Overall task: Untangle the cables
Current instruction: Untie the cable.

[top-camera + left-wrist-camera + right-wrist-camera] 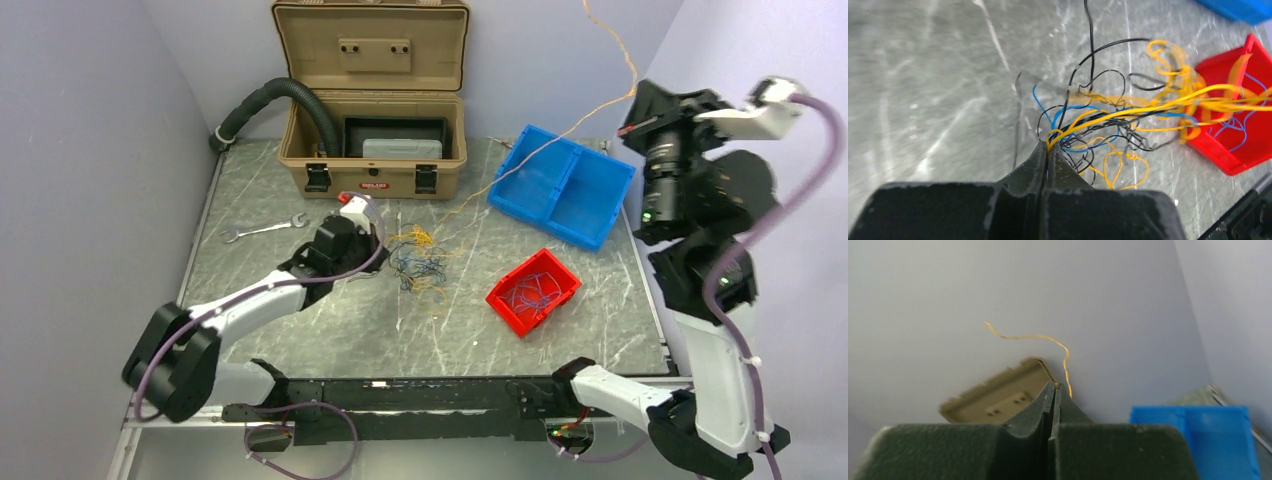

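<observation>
The cables (420,262) lie as a loose tangle of thin blue, yellow-orange and black wires at mid-table. My left gripper (384,244) is at the tangle's left edge. In the left wrist view it (1048,145) is shut on yellow wires that stretch away to the right through the tangle (1108,125). My right gripper (630,128) is raised high at the right and shut on one yellow-orange wire (560,128), which slants up from the tangle over the blue bin. In the right wrist view the wire's free end (1048,338) curls above the shut tips (1055,385).
A red bin (510,300) holding blue wires sits right of the tangle. A blue two-part bin (563,185) stands at the back right. An open tan case (372,175) with a black corrugated hose (280,92) is at the back. A wrench (265,230) lies left.
</observation>
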Action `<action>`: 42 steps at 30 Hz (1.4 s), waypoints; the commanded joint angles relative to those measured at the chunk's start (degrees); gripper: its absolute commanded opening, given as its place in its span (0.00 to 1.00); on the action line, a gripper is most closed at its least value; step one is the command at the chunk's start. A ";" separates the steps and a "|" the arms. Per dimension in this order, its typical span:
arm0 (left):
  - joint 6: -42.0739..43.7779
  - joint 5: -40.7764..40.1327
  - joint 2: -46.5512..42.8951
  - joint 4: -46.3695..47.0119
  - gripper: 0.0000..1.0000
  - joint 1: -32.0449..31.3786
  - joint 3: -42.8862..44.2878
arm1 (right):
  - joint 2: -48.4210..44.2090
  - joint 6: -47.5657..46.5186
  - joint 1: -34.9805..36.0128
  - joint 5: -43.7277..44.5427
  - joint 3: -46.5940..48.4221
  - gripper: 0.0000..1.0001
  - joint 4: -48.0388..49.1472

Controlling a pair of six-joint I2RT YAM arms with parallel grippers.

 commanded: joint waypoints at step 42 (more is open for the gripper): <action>12.94 0.53 -14.48 0.53 0.00 4.97 -10.25 | 22.84 0.91 -6.99 -23.44 -39.32 0.92 -4.99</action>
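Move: The right hand holds the yellow cable high up; its setting-down place, bare table left of the bins' gap, is about 12 cm ahead, 7 left and 55 below. From this hand the blue bin is roughly 22 ahead and 3 right, the red bin 3 ahead and 4 left, and the tangle 8 ahead and 25 left, all similarly far down. The left hand grips the tangle's near edge; its middle lies about 8 cm right, 3 ahead, 4 below. Keeping its pinch on the yellow cable nearly all the way down, the right hand swoops some 46 cm towards the table and about 12 forward, its fingers tipping down roughly 65 degrees, sways right and back left low down, then opens to let go. The left hand, still shut on the tangle, draws it left about 8 cm with a small rise, then sinks and eases partly back right. ##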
